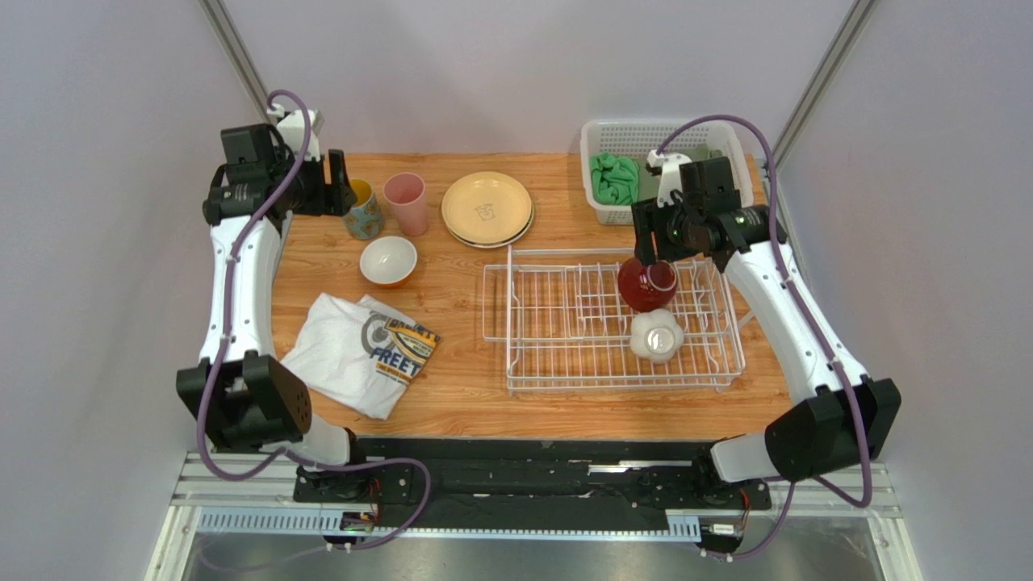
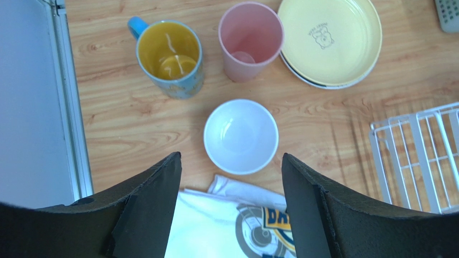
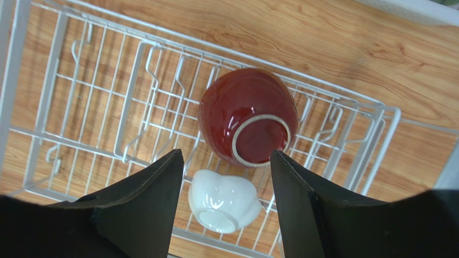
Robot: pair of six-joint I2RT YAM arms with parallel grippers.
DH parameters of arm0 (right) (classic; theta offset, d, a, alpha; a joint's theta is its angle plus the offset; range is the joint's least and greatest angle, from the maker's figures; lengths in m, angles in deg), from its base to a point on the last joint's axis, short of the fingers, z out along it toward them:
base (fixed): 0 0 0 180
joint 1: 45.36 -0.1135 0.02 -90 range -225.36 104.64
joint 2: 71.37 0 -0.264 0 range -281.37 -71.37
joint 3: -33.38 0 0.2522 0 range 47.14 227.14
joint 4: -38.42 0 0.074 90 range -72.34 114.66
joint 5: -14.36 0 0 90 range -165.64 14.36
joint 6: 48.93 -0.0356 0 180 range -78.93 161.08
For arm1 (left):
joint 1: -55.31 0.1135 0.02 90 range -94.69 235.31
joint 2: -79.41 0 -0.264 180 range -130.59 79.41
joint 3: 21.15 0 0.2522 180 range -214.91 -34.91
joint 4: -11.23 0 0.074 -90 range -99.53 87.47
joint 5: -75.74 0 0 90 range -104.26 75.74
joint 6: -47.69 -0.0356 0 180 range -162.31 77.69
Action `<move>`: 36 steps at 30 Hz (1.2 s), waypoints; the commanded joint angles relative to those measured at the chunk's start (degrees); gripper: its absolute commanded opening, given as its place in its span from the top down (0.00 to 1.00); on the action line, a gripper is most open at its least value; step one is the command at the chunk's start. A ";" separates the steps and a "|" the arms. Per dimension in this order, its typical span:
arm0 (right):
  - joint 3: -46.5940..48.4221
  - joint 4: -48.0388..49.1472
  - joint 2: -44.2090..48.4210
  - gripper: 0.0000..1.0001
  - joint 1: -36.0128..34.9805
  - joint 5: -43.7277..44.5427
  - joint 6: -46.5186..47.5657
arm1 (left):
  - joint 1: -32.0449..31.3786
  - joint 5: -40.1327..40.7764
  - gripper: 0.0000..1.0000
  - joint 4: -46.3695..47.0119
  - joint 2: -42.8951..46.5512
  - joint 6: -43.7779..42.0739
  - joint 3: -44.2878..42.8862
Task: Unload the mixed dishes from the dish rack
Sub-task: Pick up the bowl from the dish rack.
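Observation:
The white wire dish rack [image 1: 558,317] [image 3: 81,107] holds a dark red bowl [image 1: 646,286] [image 3: 245,110] lying bottom up and a small white lobed bowl [image 1: 656,335] [image 3: 222,200], also upturned. My right gripper [image 1: 645,246] [image 3: 226,153] hovers open above these two, touching neither. On the table to the left stand a light-blue mug [image 1: 363,213] [image 2: 169,56], a pink cup [image 1: 406,202] [image 2: 249,40], stacked tan plates [image 1: 486,208] [image 2: 328,40] and a white bowl [image 1: 388,259] [image 2: 241,135]. My left gripper [image 1: 336,182] [image 2: 230,157] hangs open and empty, high over the white bowl.
A printed white T-shirt [image 1: 361,349] [image 2: 226,226] lies at the front left of the table. A white perforated basket [image 1: 703,136] with a green cloth [image 1: 615,178] sits at the back right, just behind the rack. Grey walls close in on both sides.

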 commanded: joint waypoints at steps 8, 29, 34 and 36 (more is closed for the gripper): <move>-9.78 1.83 9.35 0.25 -12.68 18.99 9.91 | -5.25 3.85 0.23 0.08 19.73 -9.64 15.97; -18.66 15.46 -2.16 0.06 -29.84 50.12 9.30 | -5.25 5.43 0.23 3.76 24.49 -11.58 28.37; -19.89 17.22 -3.47 0.05 -30.10 51.61 8.95 | -5.25 5.26 0.23 4.12 24.67 -11.14 28.90; -20.33 18.45 -4.09 0.05 -30.10 52.32 8.77 | -5.25 5.52 0.23 4.12 24.58 -11.31 28.98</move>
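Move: The red bowl leans in the rack about 3 cm ahead of the open right hand, 1 cm to its right and some 12 cm below. The white bowl sits roughly 11 cm nearer the base than the red one and 2 cm farther right; the white basket stands about 28 cm ahead of the hand, 4 cm to its right and 15 cm lower. From the left hand, the red bowl lies about 57 cm to the right, 6 cm back and 18 cm below. Nothing is touched yet: the right hand closes in on the red bowl, first swinging back about 5 cm, then sinking some 6 cm overall, drifting slightly left and easing forward again. The wrist rolls about 45 degrees so the fingers lean right and down at the bowl, and they open nearly full. The empty left hand withdraws about 10 cm back and 6 cm down, away from the mug, still open. ##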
